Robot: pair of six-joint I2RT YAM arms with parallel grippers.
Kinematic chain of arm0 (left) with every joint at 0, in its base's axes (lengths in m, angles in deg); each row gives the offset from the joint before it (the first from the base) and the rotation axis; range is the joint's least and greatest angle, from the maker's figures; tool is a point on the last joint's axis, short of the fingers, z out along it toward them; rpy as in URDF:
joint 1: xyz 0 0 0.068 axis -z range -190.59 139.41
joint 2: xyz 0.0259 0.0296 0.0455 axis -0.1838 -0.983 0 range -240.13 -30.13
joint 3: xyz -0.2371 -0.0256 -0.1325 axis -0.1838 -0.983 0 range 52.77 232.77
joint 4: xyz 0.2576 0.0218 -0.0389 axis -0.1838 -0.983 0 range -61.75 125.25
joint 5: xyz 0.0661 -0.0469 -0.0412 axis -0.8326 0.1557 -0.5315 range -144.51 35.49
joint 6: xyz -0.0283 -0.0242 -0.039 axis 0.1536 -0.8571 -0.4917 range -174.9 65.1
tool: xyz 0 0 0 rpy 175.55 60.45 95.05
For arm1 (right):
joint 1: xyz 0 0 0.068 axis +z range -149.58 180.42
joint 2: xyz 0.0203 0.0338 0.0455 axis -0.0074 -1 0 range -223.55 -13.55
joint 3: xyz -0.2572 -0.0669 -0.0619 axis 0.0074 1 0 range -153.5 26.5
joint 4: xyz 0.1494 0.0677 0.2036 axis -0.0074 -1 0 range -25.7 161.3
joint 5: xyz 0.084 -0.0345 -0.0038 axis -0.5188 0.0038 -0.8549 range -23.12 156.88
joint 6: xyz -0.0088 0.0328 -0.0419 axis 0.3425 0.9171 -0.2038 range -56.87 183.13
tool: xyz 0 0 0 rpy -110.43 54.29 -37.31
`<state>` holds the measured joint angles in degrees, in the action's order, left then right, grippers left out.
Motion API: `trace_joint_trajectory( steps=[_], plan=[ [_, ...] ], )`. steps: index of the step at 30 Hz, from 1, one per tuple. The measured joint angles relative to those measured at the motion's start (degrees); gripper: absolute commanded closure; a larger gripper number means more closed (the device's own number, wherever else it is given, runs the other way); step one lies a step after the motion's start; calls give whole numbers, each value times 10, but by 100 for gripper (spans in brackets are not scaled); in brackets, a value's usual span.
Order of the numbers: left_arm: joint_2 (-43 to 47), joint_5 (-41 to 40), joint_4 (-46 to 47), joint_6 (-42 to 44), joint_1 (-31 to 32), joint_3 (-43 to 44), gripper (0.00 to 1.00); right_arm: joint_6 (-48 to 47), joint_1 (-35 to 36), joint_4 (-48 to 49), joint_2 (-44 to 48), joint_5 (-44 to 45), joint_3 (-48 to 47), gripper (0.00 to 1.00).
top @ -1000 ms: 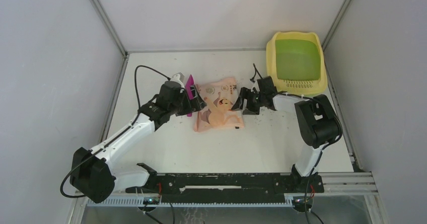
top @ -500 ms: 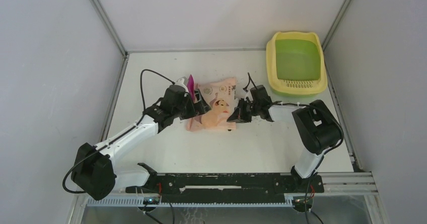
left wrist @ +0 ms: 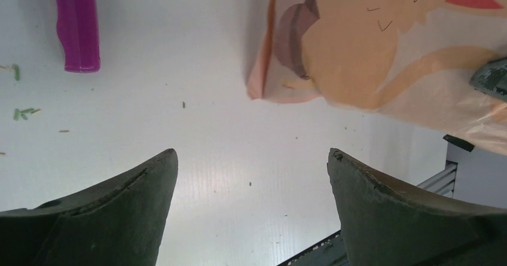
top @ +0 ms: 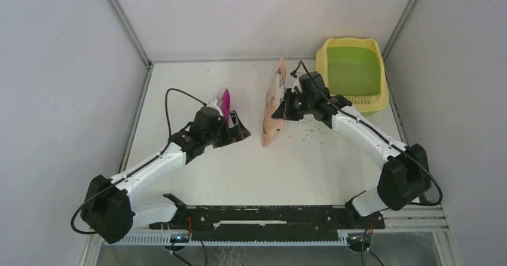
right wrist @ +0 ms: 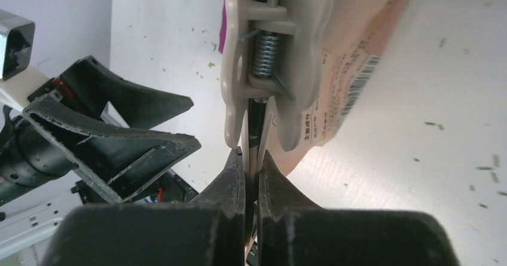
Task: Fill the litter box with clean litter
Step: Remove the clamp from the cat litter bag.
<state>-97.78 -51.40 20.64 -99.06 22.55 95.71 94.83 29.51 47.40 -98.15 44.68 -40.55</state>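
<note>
The litter box, pale yellow with a green basin, stands at the far right corner. My right gripper is shut on the long thin jaws of a beige spring clip fastened to the peach-pink printed bag. The bag hangs edge-on, left of the litter box, its lower end near the table. My left gripper is open and holds nothing, just left of the bag. Loose litter lies scattered on the table below the right arm.
A magenta scoop lies on the table beside my left wrist. Grey walls enclose the table on three sides. The black rail with the arm bases runs along the near edge.
My right gripper shut on the bag's clip and raised the bag from flat on the table to hanging, nearer the litter box. The left gripper came away from the bag.
</note>
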Motion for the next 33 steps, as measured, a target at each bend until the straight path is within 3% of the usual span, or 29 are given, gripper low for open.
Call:
trace_joint_trajectory(
  steps=[11,22,33],
  plan=[
    [2,-16,30,-27,45,-15,1,-40,45,-157,-21,127,-76,100],
    [-3,-19,39,-35,53,-20,1,-59,76,-253,-24,190,-125,100],
    [-34,-20,72,-43,56,-20,1,-64,110,-232,-84,185,-124,99]
  ],
)
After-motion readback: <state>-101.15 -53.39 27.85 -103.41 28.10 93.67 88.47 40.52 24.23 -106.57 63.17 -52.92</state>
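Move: The right gripper already grips the raised bag's edge beside the clamp, whose middle is about 4 cm ahead of it and 1 cm above; the bag's body hangs some 8 cm below, 3 cm left and 2 cm ahead. For the open left gripper the clamp is about 8 cm ahead, 11 cm right and 6 cm above. The purple scoop lies roughly 8 cm ahead of the left gripper, 6 cm to its left and 12 cm below. Keeping its pinch on the bag's clamped edge, the right hand draws back about 3.5 cm, drifting right and then returning left, and late on sinks to some 4 cm lower, while its wrist rolls about 25 degrees so the fingers point more steeply down. The left hand, wide open and empty, edges some 3 cm to the right towards the hanging bag and its clamp, its fingers not yet closing on either. ##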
